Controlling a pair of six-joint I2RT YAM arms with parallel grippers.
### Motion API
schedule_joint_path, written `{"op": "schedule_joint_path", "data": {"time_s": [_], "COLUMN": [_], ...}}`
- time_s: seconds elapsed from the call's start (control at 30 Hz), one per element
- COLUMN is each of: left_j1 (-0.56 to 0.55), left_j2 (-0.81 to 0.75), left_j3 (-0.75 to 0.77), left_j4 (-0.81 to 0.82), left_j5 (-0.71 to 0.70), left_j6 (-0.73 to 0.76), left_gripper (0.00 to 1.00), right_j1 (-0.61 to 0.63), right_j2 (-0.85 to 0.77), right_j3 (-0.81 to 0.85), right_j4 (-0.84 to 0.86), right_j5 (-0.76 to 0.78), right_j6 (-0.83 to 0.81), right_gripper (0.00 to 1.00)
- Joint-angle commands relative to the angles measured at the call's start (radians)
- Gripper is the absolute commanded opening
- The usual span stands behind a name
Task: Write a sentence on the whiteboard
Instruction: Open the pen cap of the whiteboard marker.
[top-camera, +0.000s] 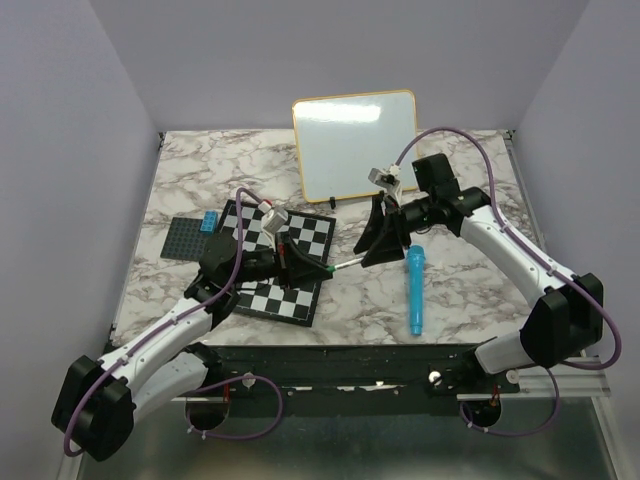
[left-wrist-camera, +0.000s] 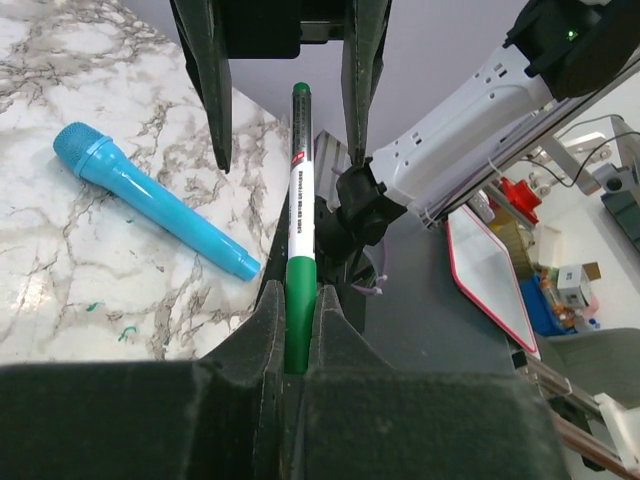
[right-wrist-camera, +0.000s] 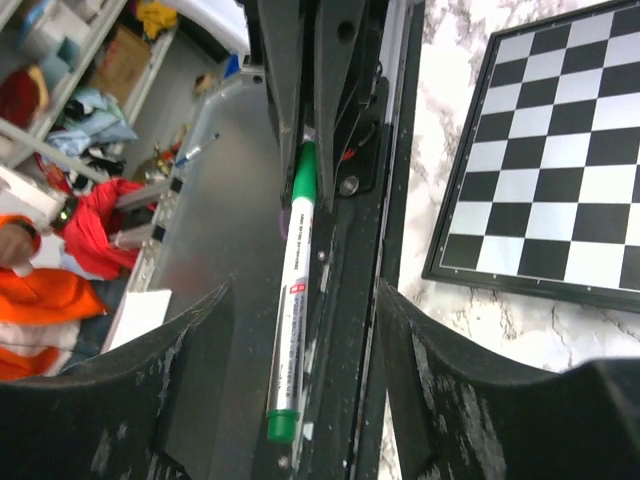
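The whiteboard (top-camera: 355, 145) stands propped at the back of the table, white with a yellow-orange frame. Its face looks blank; the sentence is not in view. A green-and-white marker (top-camera: 345, 265) (left-wrist-camera: 299, 190) (right-wrist-camera: 293, 300) hangs level between the two arms. My left gripper (top-camera: 297, 262) (left-wrist-camera: 298, 335) is shut on the marker's green end. My right gripper (top-camera: 380, 240) (right-wrist-camera: 300, 400) stands open around the other end, with its fingers (right-wrist-camera: 190, 370) apart from the barrel on both sides. The right arm's fingers (left-wrist-camera: 213, 80) show at the top of the left wrist view.
A checkered board (top-camera: 278, 258) (right-wrist-camera: 550, 150) lies under the left arm. A blue toy microphone (top-camera: 414, 290) (left-wrist-camera: 150, 200) lies on the marble right of centre. A dark grey baseplate (top-camera: 180, 240) with a blue brick (top-camera: 211, 220) sits at the left.
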Motion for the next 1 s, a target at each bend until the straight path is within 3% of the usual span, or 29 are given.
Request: {"op": "schedule_joint_path", "data": {"time_s": [0.0, 0.07, 0.2, 0.43, 0.73, 0.97], "left_j1": [-0.010, -0.013, -0.013, -0.019, -0.033, -0.038], "left_j2": [-0.008, -0.004, -0.002, 0.045, 0.079, 0.085], "left_j3": [-0.037, -0.047, -0.064, -0.087, -0.078, -0.077], "left_j4": [0.134, 0.163, 0.183, 0.313, 0.316, 0.324], "left_j5": [-0.076, -0.106, -0.175, -0.200, -0.234, -0.248], "left_j6": [-0.052, -0.062, -0.069, -0.142, -0.145, -0.145], "left_gripper": [0.00, 0.00, 0.00, 0.00, 0.00, 0.00], "right_j1": [-0.007, -0.007, -0.007, -0.007, -0.001, 0.005], "right_j2": [-0.046, -0.072, -0.101, -0.092, -0.080, -0.068], "right_j3": [-0.104, -0.178, -0.209, -0.313, -0.316, -0.298], "right_j4": [0.497, 0.694, 0.753, 1.128, 1.165, 1.077], "right_j5": [-0.005, 0.032, 0.086, 0.056, 0.053, 0.061], "right_j6": [0.542, 0.726, 0.800, 1.068, 1.097, 1.024], "right_gripper": [0.65, 0.64, 0.62, 0.58, 0.50, 0.43]}}
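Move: The marker lies between the two facing grippers, its cap already pinched in the left fingers. Its middle is about 3 cm left of the right hand and 2 cm back of it, level, and about 6 cm right of the left hand and 1 cm ahead. The blue microphone lies roughly 14 cm right of the right hand, 3 cm ahead and 17 cm lower; the chessboard's middle is some 15 cm left of the left hand, 10 cm ahead and 17 cm lower. Still pinching the green cap, the left hand carries the marker about 3 cm forward and yaws it some 10 degrees counter-clockwise, its fingers closed throughout. The right hand, open astride the marker's free end, goes forward, up and leftward along the marker while rolling and turning a little clockwise, then partly closes its fingers around the barrel; whether they touch can't be seen. ##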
